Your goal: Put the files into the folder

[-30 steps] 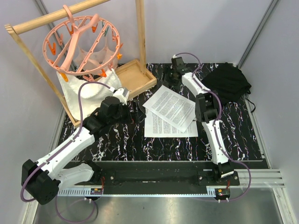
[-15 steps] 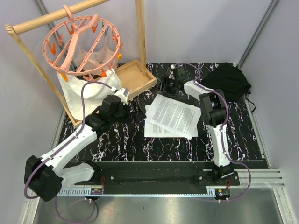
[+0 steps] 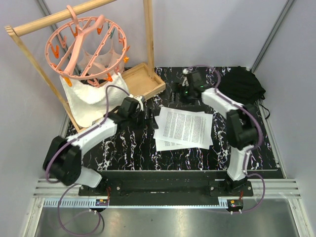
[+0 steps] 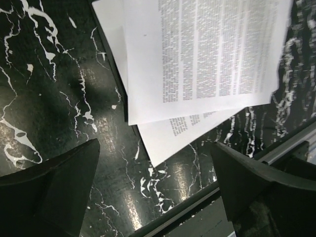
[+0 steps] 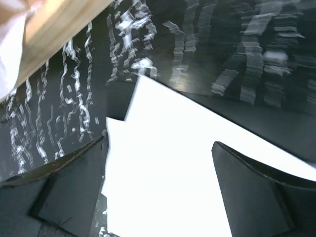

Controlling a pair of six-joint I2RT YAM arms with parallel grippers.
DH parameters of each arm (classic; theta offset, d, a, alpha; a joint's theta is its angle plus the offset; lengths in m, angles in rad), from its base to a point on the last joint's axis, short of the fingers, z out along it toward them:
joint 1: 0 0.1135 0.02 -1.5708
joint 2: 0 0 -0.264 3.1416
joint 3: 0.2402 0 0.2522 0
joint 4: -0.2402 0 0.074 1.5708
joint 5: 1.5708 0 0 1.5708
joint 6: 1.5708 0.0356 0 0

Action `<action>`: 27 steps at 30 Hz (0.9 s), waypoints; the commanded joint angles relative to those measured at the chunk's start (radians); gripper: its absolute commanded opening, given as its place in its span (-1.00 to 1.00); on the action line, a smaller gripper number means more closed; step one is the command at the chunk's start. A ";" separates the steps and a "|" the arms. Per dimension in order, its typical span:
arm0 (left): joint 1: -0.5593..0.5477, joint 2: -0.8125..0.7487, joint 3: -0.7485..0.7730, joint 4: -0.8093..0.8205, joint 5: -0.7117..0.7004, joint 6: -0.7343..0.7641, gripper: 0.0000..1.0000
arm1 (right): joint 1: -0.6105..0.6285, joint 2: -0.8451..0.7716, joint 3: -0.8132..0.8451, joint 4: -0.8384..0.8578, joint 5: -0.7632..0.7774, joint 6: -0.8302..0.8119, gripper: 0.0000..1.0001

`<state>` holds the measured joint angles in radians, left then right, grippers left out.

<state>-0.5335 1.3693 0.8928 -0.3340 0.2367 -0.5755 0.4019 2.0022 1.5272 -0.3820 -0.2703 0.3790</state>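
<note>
The files are two white printed sheets [image 3: 183, 127], the upper one lying askew across the lower one [image 4: 163, 140]. They rest on the folder [image 5: 269, 123], a flat matte black board that shows only as a dark band beside the paper. My right gripper [image 3: 181, 95] stands open [image 5: 158, 140] above the sheets' far edge, with white paper beneath its fingers and nothing held. At the sheets' left edge my left gripper [image 3: 141, 112] is open wide [image 4: 155, 144] and empty, low over the marbled table, with the lower sheet's corner just ahead of it.
A wooden tray [image 3: 144, 81] lies at the back, left of the right gripper. A wooden rack carries a pink peg hanger [image 3: 86, 44] and a white cloth [image 3: 91, 101] at the far left. A black fabric bundle [image 3: 242, 86] sits at the back right.
The right gripper opened a little wider, and the upper sheet settled flat and squarer over the lower one. The left arm came down at the sheets' left edge.
</note>
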 commanded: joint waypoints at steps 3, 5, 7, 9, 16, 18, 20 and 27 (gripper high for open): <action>0.010 0.169 0.100 -0.017 0.072 0.025 0.91 | -0.222 -0.312 -0.248 -0.078 0.157 -0.022 0.95; 0.009 0.220 0.103 -0.002 0.076 0.017 0.84 | -0.282 -0.356 -0.353 -0.066 0.164 -0.029 0.92; 0.009 0.246 0.103 0.013 0.075 0.008 0.69 | -0.366 -0.371 -0.430 -0.037 0.113 -0.038 0.86; 0.009 0.249 0.069 0.082 0.065 -0.023 0.45 | -0.428 -0.388 -0.473 0.018 0.033 -0.019 0.75; 0.009 0.329 0.055 0.173 0.081 -0.080 0.31 | -0.479 -0.339 -0.564 0.160 -0.098 0.038 0.46; 0.009 0.340 0.054 0.174 0.079 -0.078 0.26 | -0.485 -0.312 -0.573 0.190 -0.116 0.040 0.40; 0.009 0.349 0.046 0.179 0.078 -0.078 0.23 | -0.486 -0.289 -0.585 0.227 -0.138 0.040 0.38; 0.010 0.337 0.006 0.202 0.078 -0.080 0.01 | -0.486 -0.234 -0.576 0.292 -0.165 0.046 0.17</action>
<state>-0.5289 1.7199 0.9260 -0.1810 0.2958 -0.6537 -0.0795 1.7527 0.9463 -0.1703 -0.4053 0.4191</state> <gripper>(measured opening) 0.533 0.597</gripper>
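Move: The top file's far right corner lies about 20 cm right of the right hand, 6 cm back and 9 cm below. The black cloth is some 15 cm right of that corner and 15 cm farther out, and the folder's middle, under the files, about 16 cm left of it and 5 cm nearer. The left hand has the same file's near left corner about 3 cm to its right, level with it and 10 cm below. Right hand arcs about 20 cm right, then dips; left sinks 9 cm; both partly close around opposite file corners. ##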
